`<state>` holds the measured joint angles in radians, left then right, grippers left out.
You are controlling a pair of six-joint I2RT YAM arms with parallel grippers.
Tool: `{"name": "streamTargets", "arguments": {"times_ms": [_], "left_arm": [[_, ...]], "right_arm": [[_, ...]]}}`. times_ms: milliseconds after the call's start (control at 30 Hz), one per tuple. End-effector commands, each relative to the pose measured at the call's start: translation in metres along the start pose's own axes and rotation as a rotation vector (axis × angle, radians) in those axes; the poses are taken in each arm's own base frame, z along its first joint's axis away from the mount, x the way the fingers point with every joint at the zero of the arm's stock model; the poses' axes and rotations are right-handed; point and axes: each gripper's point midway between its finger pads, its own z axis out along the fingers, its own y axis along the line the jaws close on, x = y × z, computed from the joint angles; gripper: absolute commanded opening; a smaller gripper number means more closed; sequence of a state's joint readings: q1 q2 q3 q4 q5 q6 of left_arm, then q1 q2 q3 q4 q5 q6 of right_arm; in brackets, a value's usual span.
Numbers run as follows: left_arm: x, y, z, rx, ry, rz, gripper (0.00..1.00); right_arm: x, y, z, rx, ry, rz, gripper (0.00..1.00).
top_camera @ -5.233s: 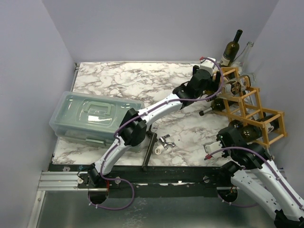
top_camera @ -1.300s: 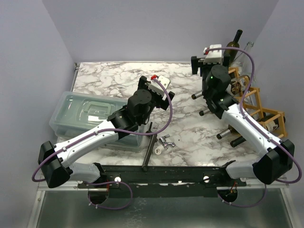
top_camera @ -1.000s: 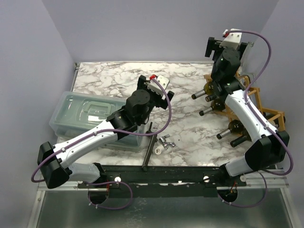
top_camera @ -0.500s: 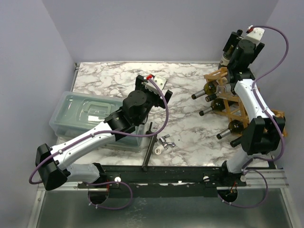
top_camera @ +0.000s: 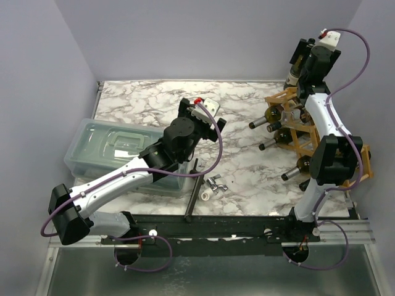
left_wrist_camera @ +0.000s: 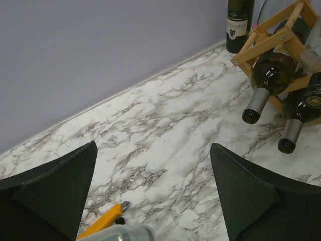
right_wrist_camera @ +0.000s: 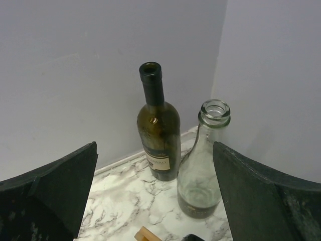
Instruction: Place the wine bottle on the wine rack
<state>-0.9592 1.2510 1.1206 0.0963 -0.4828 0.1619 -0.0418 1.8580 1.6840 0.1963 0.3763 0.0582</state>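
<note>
A dark green wine bottle (right_wrist_camera: 159, 135) stands upright in the back right corner, with a clear glass bottle (right_wrist_camera: 203, 170) beside it on its right. My right gripper (right_wrist_camera: 154, 145) hovers high in front of them, open and empty; in the top view it (top_camera: 302, 55) hangs over the dark bottle (top_camera: 291, 75). The wooden wine rack (top_camera: 308, 132) holds several bottles lying with their necks pointing left (left_wrist_camera: 268, 75). My left gripper (top_camera: 200, 115) is open and empty over the middle of the table, well left of the rack (left_wrist_camera: 273, 30).
A clear plastic lidded bin (top_camera: 123, 151) sits at the left, under the left arm. Small white and metal parts (top_camera: 213, 185) and a black bar (top_camera: 196, 191) lie near the front. A yellow tool (left_wrist_camera: 98, 226) lies by the bin. Walls close in on the corner.
My right arm has swung up from over the rack to the back right corner and now faces the two standing bottles. The left arm, at the rack five seconds ago, has moved up and left since.
</note>
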Motion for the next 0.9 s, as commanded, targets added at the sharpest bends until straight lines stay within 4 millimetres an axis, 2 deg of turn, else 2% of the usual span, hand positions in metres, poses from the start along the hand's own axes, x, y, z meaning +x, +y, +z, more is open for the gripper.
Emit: {"name": "streamTargets", "arguments": {"times_ms": [0,233,433,700,867], "left_arm": [[0.001,-0.001,0.002,0.001,-0.007,-0.009,0.96],[0.002,-0.004,0.003,0.011,-0.005,-0.012,0.96],[0.004,-0.004,0.005,0.007,0.002,-0.005,0.96],[0.008,-0.006,0.007,0.009,0.011,0.0,0.96],[0.01,-0.006,0.008,0.008,0.015,0.005,0.96]], "right_arm": [[-0.001,-0.021,0.006,0.078,0.006,-0.008,0.99],[0.014,-0.044,0.016,0.106,0.046,-0.028,0.9],[0.031,-0.047,0.032,0.104,0.067,-0.019,0.8],[0.054,-0.053,0.055,0.146,0.073,-0.042,0.78],[0.059,-0.058,0.068,0.163,0.066,-0.043,0.77]]}}
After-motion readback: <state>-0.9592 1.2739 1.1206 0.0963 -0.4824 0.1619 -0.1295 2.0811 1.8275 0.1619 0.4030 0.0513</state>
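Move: The clear glass bottle stands about 6 cm ahead of the right gripper and 10 cm to its right, its mouth near finger level and its middle some 14 cm lower. The dark wine bottle stands roughly 12 cm ahead and 5 cm to the right. The wine rack's middle is about 17 cm back, 7 cm right and 20 cm lower. From the left gripper, the clear bottle is some 33 cm ahead, 48 cm right and 14 cm down. Bring the empty right gripper across to the clear glass bottle: swing it right about 6 cm first, then sink some 7 cm while easing forward, so the bottle's neck comes in line between the fingers. Tip the fingers down and turn them clockwise a little, under 10 degrees each, and narrow them by about a fifth, still wide apart. ##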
